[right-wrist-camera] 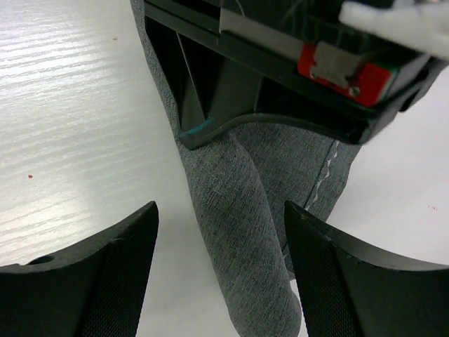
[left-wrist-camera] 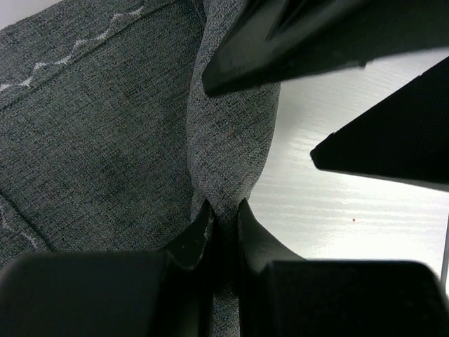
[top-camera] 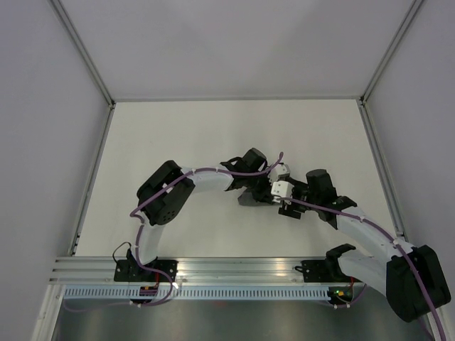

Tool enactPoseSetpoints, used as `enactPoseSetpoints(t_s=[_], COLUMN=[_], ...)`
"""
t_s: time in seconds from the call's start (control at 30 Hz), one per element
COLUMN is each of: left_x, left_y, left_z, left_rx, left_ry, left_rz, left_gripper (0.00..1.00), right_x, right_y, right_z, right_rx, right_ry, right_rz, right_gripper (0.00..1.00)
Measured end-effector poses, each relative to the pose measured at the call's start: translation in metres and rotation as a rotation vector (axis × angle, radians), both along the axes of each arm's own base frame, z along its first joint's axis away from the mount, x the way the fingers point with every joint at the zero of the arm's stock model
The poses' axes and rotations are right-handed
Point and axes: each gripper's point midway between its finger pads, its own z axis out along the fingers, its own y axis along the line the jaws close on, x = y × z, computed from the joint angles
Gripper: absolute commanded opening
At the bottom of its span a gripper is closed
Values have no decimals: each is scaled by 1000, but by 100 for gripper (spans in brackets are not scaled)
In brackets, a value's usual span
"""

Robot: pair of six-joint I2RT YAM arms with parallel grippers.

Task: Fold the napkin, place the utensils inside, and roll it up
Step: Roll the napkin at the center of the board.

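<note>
The dark grey napkin (left-wrist-camera: 105,126) lies flat beside one raised, rounded fold on the white table, its pale stitched line showing near one edge. From above only a small dark patch of the napkin (top-camera: 249,199) shows under the two wrists. My left gripper (left-wrist-camera: 223,207) is shut on an upright fold of the cloth. My right gripper (right-wrist-camera: 221,210) stands wide open, one finger on each side of the rounded fold, not touching it. Both grippers meet at mid-table, the left gripper (top-camera: 254,190) beside the right gripper (top-camera: 282,204). The utensils are hidden.
The white table (top-camera: 178,128) is bounded by metal rails and pale walls on three sides. The arms' bases sit at the near edge. The left gripper's body with a red part (right-wrist-camera: 337,67) hangs close above the rounded fold, facing the right fingers (left-wrist-camera: 393,133).
</note>
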Motion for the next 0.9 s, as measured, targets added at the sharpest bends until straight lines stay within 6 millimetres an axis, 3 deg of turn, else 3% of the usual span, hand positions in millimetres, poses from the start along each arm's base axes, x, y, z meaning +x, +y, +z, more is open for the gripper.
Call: enactPoseSetpoints(t_s=[0.27, 0.43, 0.6, 0.9], left_x=[0, 0, 2, 2], left_y=[-1, -1, -1, 0], left_z=[0, 0, 0, -2], left_rx=[9, 14, 15, 15], left_ry=[30, 40, 51, 93], left_rz=[3, 7, 18, 40], left_gripper=[7, 15, 29, 40], right_x=[1, -2, 4, 7], right_y=[12, 15, 15, 13], right_z=[-12, -25, -27, -29], right_rx=[-47, -86, -95, -96], right_ry=[-14, -8, -21, -10], right_rz=[31, 44, 27, -8], right_gripper=[75, 68, 57, 29])
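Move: The rolled near edge of the napkin, where my right fingers will shut, lies about 1 cm ahead, 1 cm to the left and 3 cm below my right hand. The left hand's fingers, already pinching the roll, are some 6 cm left of my right hand, level with it fore and aft, and 3 cm lower. The napkin's still-flat part is centred roughly 6 cm ahead, 2 cm left and 4 cm below. From my left hand, that right-hand grip spot is about 5 cm to the right, level ahead and in height. I bring my open right hand down about 3 cm and a little to the left, straddling the roll just to the right of my left gripper, then stop low and close the fingers around the cloth. My left hand stays where it is on the roll and, as the right fingers close, loosens its pinch part-way, tipping only some 5 degrees. ##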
